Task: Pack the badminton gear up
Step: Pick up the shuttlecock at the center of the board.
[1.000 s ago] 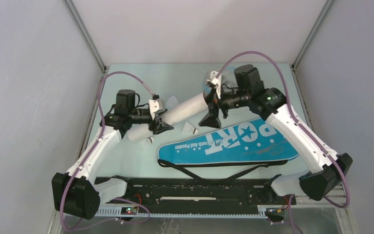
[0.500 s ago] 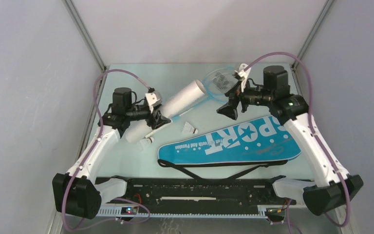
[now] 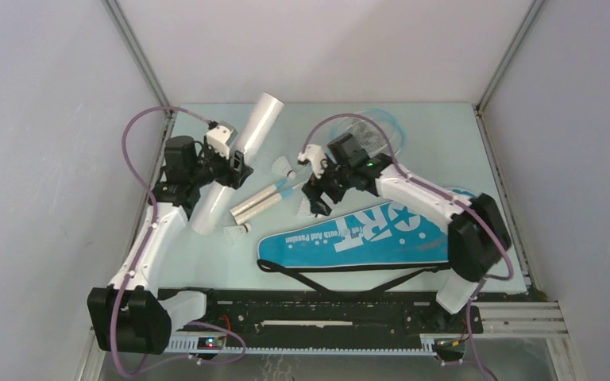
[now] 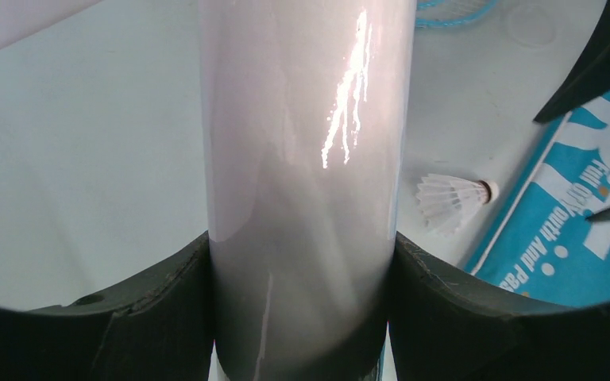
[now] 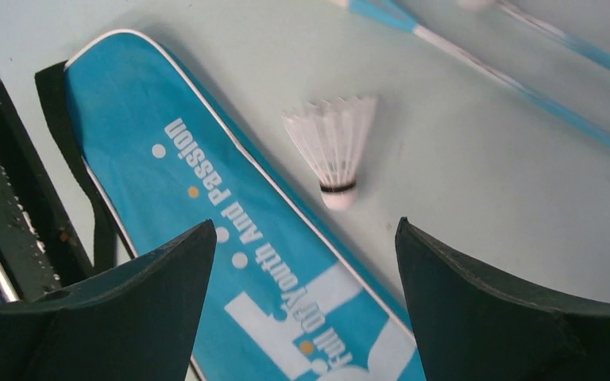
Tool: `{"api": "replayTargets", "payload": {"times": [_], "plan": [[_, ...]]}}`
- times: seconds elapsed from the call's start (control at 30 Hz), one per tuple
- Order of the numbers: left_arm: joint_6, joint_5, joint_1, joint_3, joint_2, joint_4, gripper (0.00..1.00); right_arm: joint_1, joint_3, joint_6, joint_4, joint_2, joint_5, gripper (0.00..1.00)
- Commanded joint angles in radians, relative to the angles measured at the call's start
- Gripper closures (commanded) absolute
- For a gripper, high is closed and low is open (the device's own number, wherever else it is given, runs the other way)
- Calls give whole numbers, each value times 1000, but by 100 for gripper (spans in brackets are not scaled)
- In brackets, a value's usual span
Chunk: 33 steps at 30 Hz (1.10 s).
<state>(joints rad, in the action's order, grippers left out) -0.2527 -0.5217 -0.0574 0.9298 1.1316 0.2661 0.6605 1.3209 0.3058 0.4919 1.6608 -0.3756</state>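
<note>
My left gripper [image 3: 237, 168] [image 4: 302, 248] is shut on the long white tube [image 3: 248, 139] [image 4: 306, 119], which slants from the near left up toward the back wall. My right gripper [image 3: 314, 200] [image 5: 302, 230] hangs open, nothing between its fingers, just above the edge of the blue SPORT bag [image 3: 389, 230] [image 5: 206, 206]. A white shuttlecock [image 5: 333, 151] [image 4: 453, 200] lies on the table just beyond its fingertips. Two more shuttlecocks [image 3: 284, 167] [image 3: 238, 232] lie nearby. The rackets' pale handles [image 3: 258, 204] lie beside the tube, their blue heads [image 3: 375, 127] at the back.
The bag's black strap [image 3: 341, 270] loops toward the black base rail [image 3: 310, 313] at the near edge. Grey enclosure walls close in left, right and back. The rackets' thin blue shafts [image 5: 484, 71] cross the table behind the shuttlecock.
The left arm swung the tube up and to the left, uncovering the racket handles. The right arm came from the back right down and left to the shuttlecock beside the bag.
</note>
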Motion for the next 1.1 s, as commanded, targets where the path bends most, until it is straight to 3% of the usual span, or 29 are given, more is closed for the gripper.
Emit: {"api": "replayTargets", "payload": {"times": [0.0,0.4,0.83,1.07], "plan": [[58,73,27,80,-34,-59,84,37,147,178,54,108,-25,8],[76,85,87,71,-43,-67,84,133,495,547,362,387,-29,9],[64,60,105,61,-56,-66,84,201,650,768,553,566,102,16],[66,44,106,60,-49,-65,84,229,660,833,591,601,253,39]]}}
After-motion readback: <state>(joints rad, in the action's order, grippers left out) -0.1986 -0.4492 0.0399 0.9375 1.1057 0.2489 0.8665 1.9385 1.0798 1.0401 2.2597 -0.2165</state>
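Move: My open right hand is bound for the middle shuttlecock, about 6 cm to its left, level with it fore and aft, and some 13 cm below. A second shuttlecock lies about 14 cm ahead and 14 cm left of this hand; the racket handles are 3 cm ahead and 21 cm left, and the blue bag's middle is 7 cm back and 15 cm right. From my left hand the middle shuttlecock is about 20 cm right, 4 cm back and 21 cm down. I sweep my right hand left about 8 cm, sinking slightly, then drop it down over the middle shuttlecock to some 10 cm lower in all, easing back right a little. Meanwhile I turn the wrist roughly 45 degrees counter-clockwise, tip the fingers nearly straight down and start closing them around it. My left hand keeps its grip on the tube and carries it about 4 cm further left, clear of the work. ##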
